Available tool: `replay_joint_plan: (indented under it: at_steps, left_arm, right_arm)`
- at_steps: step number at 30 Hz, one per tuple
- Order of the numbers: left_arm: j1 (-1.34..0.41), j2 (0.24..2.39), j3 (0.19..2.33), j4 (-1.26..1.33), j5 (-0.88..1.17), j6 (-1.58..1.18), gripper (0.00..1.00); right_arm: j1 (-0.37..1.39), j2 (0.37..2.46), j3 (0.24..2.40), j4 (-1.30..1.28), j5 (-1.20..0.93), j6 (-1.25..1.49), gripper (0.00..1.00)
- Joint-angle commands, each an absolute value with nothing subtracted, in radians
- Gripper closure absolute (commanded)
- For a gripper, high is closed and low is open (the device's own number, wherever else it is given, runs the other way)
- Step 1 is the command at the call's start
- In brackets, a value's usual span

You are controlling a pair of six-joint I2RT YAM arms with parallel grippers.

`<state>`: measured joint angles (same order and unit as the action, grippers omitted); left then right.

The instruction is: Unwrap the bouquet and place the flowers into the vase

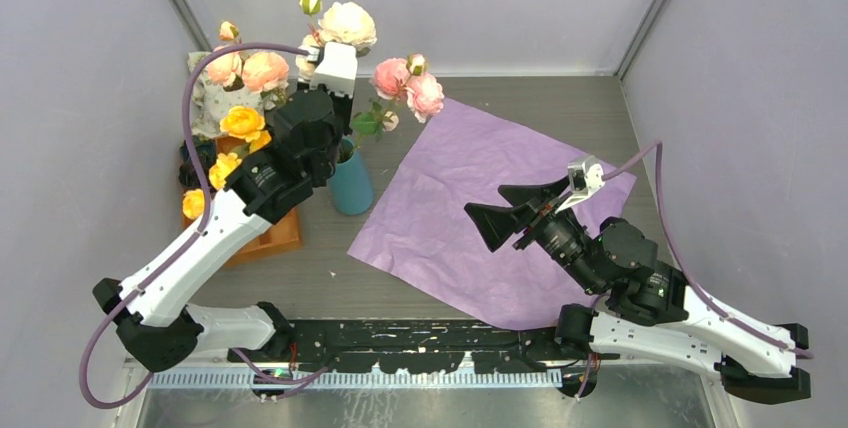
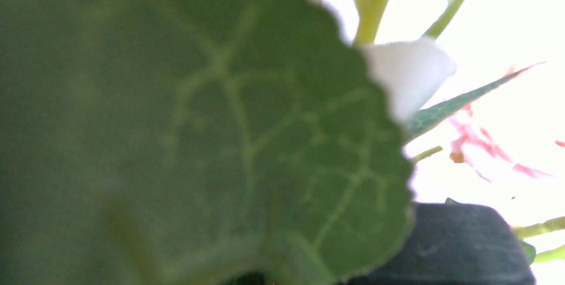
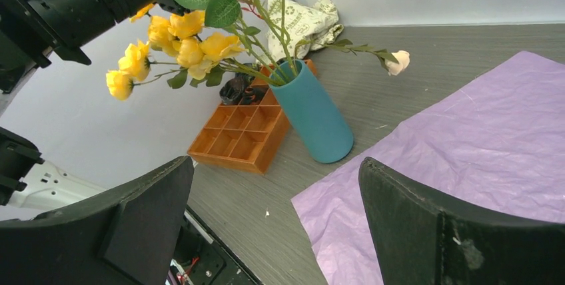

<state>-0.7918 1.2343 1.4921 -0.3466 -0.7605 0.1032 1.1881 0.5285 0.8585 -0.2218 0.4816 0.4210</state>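
Observation:
The teal vase stands upright on the table beside the flat lilac paper sheet. The flowers have their stems in its mouth: yellow blooms lean left, pink roses right, a cream rose behind. My left gripper is up among the blooms above the vase. A green leaf fills its wrist view, so only one dark finger shows. My right gripper hovers open and empty over the paper's middle.
An orange tray with square compartments lies left of the vase, under my left arm. A cream cloth bag with green print sits in the back left corner. Grey walls enclose the table on three sides.

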Motion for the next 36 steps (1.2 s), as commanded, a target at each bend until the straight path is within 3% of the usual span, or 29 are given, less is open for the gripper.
replay_joint_plan:
  at_steps: [1, 27, 36]
  left_arm:
    - [-0.790, 1.180, 1.425, -0.277, -0.791, 0.018, 0.96]
    - [-0.725, 1.158, 1.217, -0.345, -0.791, -0.217, 0.85]
    - [-0.716, 1.142, 1.262, -0.405, -0.772, -0.258, 0.54]
  right_arm:
    - [1.188, 0.524, 0.857, -0.205, 0.506, 0.430, 0.00]
    - [1.188, 0.522, 0.844, -0.220, 0.519, 0.433, 0.00]
    - [1.188, 0.514, 0.841, -0.226, 0.522, 0.437, 0.00]
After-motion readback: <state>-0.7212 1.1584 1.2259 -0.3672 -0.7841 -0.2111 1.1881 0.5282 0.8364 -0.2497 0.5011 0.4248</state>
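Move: The left gripper still holds the stem of the white-and-peach roses. The vase to take them to stands about 7 cm ahead, 2 cm to the left, its middle some 31 cm below. From this hand the purple paper is centred 29 cm right and 7 ahead, the wooden box 29 left and 11 ahead, both some 40 down; the pink roses hang about 12 right, 4 ahead and 8 down. From the right hand the vase lies 27 cm ahead, 24 left. Bring the left gripper down about 9 cm towards the vase mouth, keeping the rose stem pinched, and ease it 2–3 cm to the left while the wrist tips a little nose-down, rolls its left side down and turns slightly counter-clockwise. Near the bottom, open the fingers partway to free the stem, still sinking the last centimetre. ##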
